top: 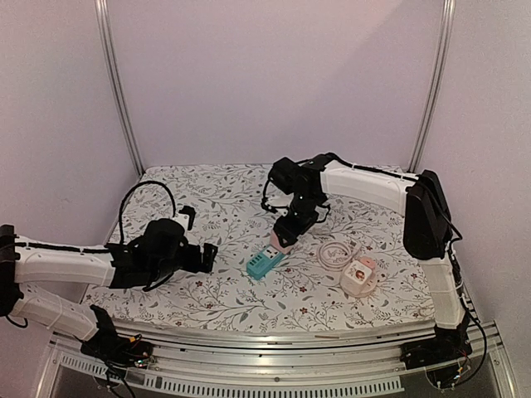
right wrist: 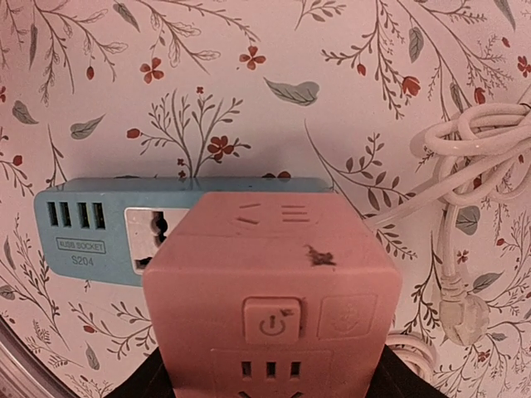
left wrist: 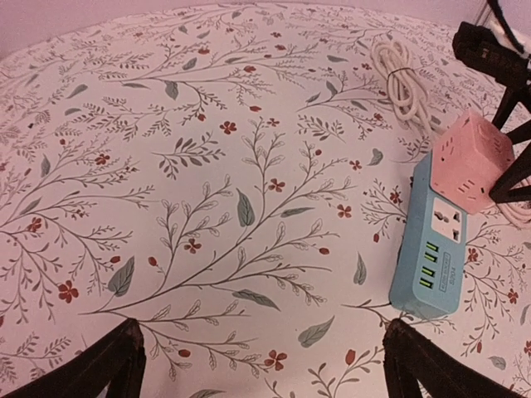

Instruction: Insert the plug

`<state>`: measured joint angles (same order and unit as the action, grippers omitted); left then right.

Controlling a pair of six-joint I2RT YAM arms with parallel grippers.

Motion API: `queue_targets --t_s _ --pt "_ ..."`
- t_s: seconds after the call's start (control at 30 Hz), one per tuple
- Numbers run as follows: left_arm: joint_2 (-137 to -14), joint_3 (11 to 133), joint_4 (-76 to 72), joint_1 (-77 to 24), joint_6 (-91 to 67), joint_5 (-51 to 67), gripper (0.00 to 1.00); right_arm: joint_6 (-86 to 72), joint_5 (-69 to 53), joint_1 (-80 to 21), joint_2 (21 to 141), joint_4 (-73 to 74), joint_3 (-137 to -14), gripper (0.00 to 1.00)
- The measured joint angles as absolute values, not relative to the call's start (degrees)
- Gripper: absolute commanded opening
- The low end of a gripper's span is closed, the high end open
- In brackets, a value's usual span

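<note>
A pink cube plug [right wrist: 274,282] with a power button on its face sits between the fingers of my right gripper [right wrist: 270,383], which is shut on it. The cube rests over one end of the blue power strip [right wrist: 91,228], next to the strip's uncovered white socket; its prongs are hidden underneath. From above, the right gripper [top: 286,230] holds the pink cube plug [top: 280,240] at the far end of the blue power strip [top: 262,264]. My left gripper [left wrist: 261,365] hangs open over bare cloth, left of the blue power strip [left wrist: 436,249] and the pink cube plug [left wrist: 470,153].
A coiled white cable [right wrist: 465,166] with a white plug [right wrist: 460,311] lies right of the strip. A second pink and white cube [top: 359,276] sits near the table's right front. A flowered cloth [top: 207,298] covers the table, and pale walls enclose it.
</note>
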<state>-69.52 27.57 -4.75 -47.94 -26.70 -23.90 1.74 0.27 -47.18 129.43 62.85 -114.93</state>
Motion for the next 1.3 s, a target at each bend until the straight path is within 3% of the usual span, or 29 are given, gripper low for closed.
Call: queue_targets --t_s 0.43,0.97,1.3 --pt "-65.25 27.81 3.25 -47.92 -27.97 -26.55 0.99 0.73 -0.03 -45.65 124.29 58.04 -106.17 0.98" --pt "-60.97 30.30 19.84 -47.92 -37.04 -35.27 0.99 -0.21 3.18 -45.30 109.03 49.80 -93.91 0.99" --pt "-60.36 32.64 35.35 -44.99 -51.31 -41.63 0.99 -1.41 5.30 -45.32 104.36 43.22 -86.74 0.99"
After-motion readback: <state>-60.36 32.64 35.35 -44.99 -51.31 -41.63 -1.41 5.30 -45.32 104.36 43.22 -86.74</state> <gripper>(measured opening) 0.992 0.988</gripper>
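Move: Some 13 cm to the left of the empty left hand, about level with it in reach and 8 cm below, sits the small blue block; the teal strip lies about 15 cm to that hand's right and 6 cm farther out. Directly beneath the pink plug in the right hand is the strip, its middle about 3 cm back, 3 cm left and 5 cm down. From the right hand the white coil is some 12 cm right, 1 cm back and 7 cm down. Opening its fingers fully while easing 2-3 cm to the right, the right hand lets go of the pink plug, then rises about 6 cm and drifts farther right, tilting so the fingertips swing forward and left. Meanwhile the open left hand sweeps leftward, faster and faster, some 12 cm and slightly back towards the blue block, staying at height and turning 30 degrees counter-clockwise. ##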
